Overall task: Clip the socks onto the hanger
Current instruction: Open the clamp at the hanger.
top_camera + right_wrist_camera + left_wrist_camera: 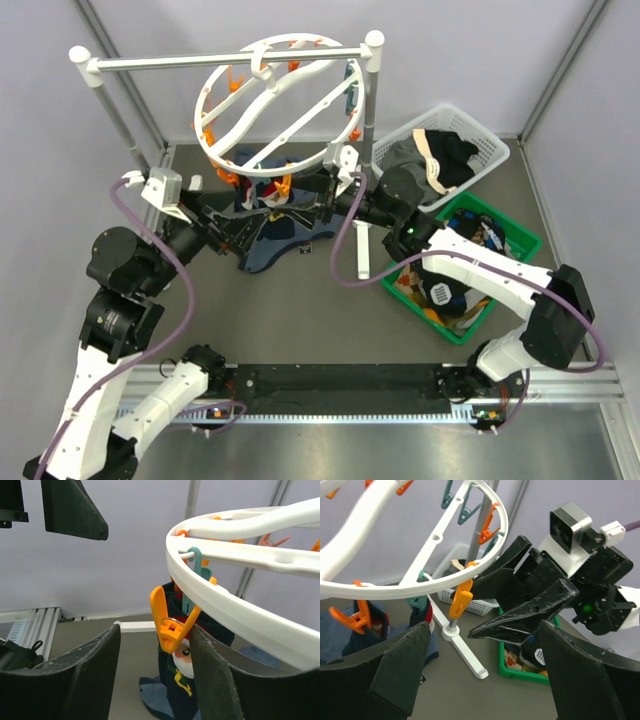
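Observation:
The hanger (262,108), a white ring with orange and teal clips, hangs from the rack bar. A dark sock (187,672) with a Santa figure hangs clipped under the ring's near rim; it also shows as a dark sock (422,616) with a red band. My right gripper (155,630) is open with an orange clip (169,617) between its fingers, close against the right finger (220,680). Just left of it my left gripper (485,627) is wide open and holds nothing. From above, the left gripper (238,226) and right gripper (312,200) meet below the ring.
A blue garment (290,245) lies on the table under the hanger. The white rack (230,58) has posts and a foot (466,652) on the table. A white basket (478,140) of clothes and a green bin (520,240) stand at the right.

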Available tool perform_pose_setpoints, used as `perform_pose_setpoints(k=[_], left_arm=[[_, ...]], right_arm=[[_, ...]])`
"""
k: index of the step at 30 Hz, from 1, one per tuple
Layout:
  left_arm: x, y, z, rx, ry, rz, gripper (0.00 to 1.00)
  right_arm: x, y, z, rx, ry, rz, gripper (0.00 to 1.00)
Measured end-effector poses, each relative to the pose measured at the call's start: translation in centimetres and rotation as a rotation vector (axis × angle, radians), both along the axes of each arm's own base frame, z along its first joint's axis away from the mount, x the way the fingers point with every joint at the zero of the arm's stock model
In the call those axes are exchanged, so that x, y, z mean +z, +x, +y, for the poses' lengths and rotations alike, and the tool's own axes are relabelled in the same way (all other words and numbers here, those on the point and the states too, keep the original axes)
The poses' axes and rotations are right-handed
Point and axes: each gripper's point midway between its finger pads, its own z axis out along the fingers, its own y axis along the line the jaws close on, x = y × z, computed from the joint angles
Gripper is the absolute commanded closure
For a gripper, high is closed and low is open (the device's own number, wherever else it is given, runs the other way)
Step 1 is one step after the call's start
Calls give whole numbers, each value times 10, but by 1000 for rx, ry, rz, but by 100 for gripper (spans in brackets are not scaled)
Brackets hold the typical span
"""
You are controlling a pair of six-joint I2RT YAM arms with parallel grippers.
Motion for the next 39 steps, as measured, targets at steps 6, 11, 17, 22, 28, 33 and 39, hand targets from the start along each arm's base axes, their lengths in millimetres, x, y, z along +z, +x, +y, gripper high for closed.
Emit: perform_pose_setpoints(k=[6, 11, 17, 22, 28, 33, 39], left_arm=[[-11, 7, -14, -57, 13, 47, 8], [-22, 20, -22, -69, 0, 111, 11], [-30, 36, -28, -53, -42, 191, 20], [-32, 46, -29, -23, -88, 235, 28], [-31, 53, -24, 28, -114, 250, 36], [-25, 58, -18, 74, -123, 234, 47], [-26, 65, -11, 124, -116, 230, 60]], right_arm=[[-4, 1, 2, 3, -4, 20, 61], [-2, 3, 1, -6, 10, 33, 72], [1, 9, 0, -70, 41, 28, 78], [-8, 10, 7, -182, 29, -2, 83], [-4, 8, 10, -349, 23, -76, 85], [0, 8, 8, -456, 12, -128, 85], [-2, 14, 9, -555, -12, -169, 85]])
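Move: Between the right hand's open fingertips, about 1 cm farther left and 1 cm forward, hangs the orange clamp, its middle 1 cm up. The hanger rim passes 3 cm above this hand and 2 cm forward; the Santa sock hangs some 4 cm forward, 6 cm left and 6 cm lower. From the left hand the clamp is about 8 cm ahead, 5 cm right and 2 cm down; a second orange clamp sits 9 cm ahead, 5 cm left, 1 cm down. Closing on the lower end of the orange clamp, the right fingers pinch it almost in place, the squeeze rising, then swing some 30 degrees clockwise while keeping their hold. Meanwhile the left hand reaches about 6 cm forward to the clamp, dipping 3 cm, veering right and then partly back, tipping down and half closing its fingers near the clamp's upper arms; contact there can't be made out. ##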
